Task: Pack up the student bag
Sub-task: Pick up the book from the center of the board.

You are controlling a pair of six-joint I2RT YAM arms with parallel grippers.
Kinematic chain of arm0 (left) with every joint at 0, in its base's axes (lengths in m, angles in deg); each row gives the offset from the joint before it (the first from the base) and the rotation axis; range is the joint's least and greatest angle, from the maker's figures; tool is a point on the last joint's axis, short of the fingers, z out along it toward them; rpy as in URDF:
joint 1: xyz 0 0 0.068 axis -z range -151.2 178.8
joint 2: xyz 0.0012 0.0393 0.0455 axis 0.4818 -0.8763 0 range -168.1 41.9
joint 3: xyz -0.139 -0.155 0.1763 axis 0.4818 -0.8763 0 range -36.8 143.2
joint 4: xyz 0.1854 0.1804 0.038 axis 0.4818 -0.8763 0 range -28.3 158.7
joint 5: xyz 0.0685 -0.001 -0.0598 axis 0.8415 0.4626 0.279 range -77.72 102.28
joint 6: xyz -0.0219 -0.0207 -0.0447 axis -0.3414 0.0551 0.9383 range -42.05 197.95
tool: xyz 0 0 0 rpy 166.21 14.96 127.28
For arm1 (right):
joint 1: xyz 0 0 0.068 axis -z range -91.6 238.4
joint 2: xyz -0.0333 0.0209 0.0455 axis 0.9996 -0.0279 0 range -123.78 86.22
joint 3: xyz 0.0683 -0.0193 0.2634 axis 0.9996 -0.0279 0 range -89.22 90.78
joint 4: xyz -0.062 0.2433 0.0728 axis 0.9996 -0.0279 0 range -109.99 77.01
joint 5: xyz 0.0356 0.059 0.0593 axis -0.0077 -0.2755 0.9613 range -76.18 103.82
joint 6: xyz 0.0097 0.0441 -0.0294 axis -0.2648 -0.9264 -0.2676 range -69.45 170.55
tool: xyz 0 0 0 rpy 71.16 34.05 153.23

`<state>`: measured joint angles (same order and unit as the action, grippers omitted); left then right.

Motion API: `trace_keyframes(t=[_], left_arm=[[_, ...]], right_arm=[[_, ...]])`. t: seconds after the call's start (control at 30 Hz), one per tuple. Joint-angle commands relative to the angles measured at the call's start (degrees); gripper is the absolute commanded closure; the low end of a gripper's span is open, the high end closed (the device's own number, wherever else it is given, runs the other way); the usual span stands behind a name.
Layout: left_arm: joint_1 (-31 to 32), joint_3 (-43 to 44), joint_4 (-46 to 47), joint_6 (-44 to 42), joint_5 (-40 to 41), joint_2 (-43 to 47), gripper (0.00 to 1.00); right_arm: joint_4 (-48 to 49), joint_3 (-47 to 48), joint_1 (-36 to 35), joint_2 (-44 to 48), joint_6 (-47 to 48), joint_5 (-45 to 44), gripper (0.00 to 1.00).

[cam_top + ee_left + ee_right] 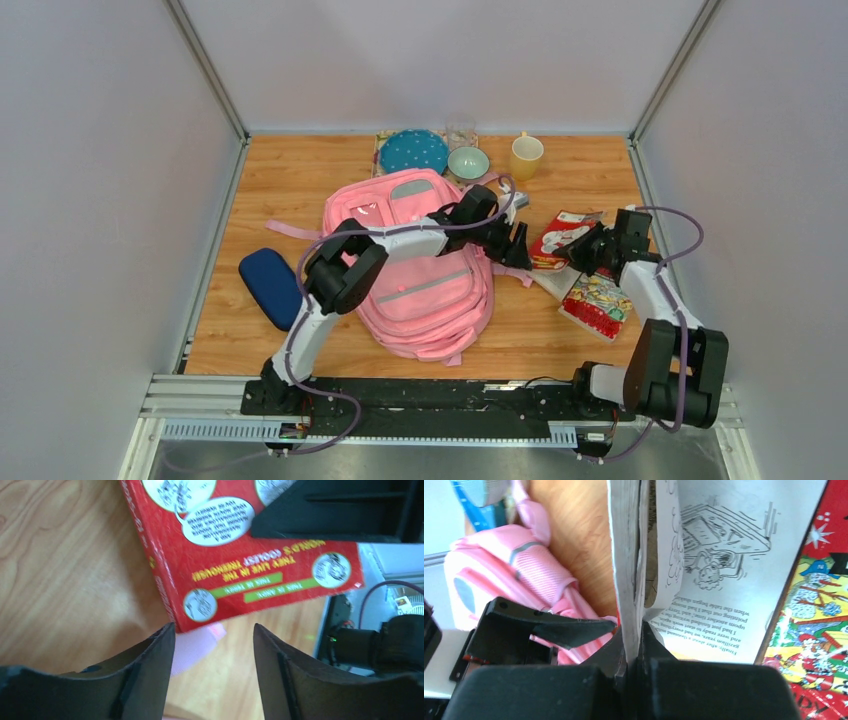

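The student bag (420, 280) is a pink backpack lying flat mid-table; its ribbed pink side (509, 575) shows in the right wrist view. My left gripper (517, 247) reaches over the bag's right edge, jaws open (214, 627) with only a pink strap end (196, 646) and bare wood between them. Just beyond its tips is a red book (240, 545) with cartoon bubbles. My right gripper (585, 247) is shut (633, 630) on that red book's (560, 238) page edge (626, 570), which stands on edge; an illustrated page (724, 580) falls open to the right.
A second, colourful book (598, 305) lies flat under the right arm. A navy pouch (270, 287) sits left of the bag. At the back stand a blue plate (413, 151), a pale green bowl (468, 162), a glass (461, 133) and a yellow mug (526, 156). Walls close three sides.
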<state>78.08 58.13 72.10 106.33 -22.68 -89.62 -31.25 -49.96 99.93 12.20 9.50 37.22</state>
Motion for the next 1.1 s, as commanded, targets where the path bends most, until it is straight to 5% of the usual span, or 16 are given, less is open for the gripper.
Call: trace_keyframes(t=[0.0, 0.37, 0.63, 1.07], left_arm=[[0.3, -2.8, -3.1, -5.6, 5.5, 14.9, 0.29], [-1.1, -36.0, 0.8, -4.1, 20.8, 49.7, 0.19], [-3.0, -62.2, 11.0, 5.0, 21.7, 73.2, 0.14], [-3.1, -75.3, 29.6, 18.4, 19.3, 74.6, 0.09]], right_arm=[[-1.9, 5.0, 0.2, 6.9, 0.6, 4.8, 1.00], [-2.5, 2.0, -3.0, 25.1, -3.2, 21.6, 1.00], [4.5, -6.0, -23.5, 32.2, -9.6, 17.3, 1.00], [14.7, -11.8, -34.7, 34.6, -14.8, 15.2, 1.00]])
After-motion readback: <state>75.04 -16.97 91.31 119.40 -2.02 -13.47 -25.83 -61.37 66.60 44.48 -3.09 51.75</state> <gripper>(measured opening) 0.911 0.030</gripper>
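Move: In the right hand's closed fingers the red book is already held off the table, half open; the pink bag's middle lies some 37 cm to this hand's left, 3 cm back and about 2 cm lower. The activity book is about 12 cm back and 7 cm right, 5 cm below; the yellow cup 25 cm ahead, 11 cm left. From the left hand, the bag's middle is 26 cm left, roughly level; the red book's 5 cm ahead, 11 cm right. Keeping its pinch on the red book, the right hand lifts it and swings left and back to the bag's right side, about 18 cm left, turning some 35 degrees counter-clockwise and tipping its fingers up, sinking a little late. Meanwhile the left hand leaves the book's corner, arcs up, left and back, then down over the bag, opening wider. ##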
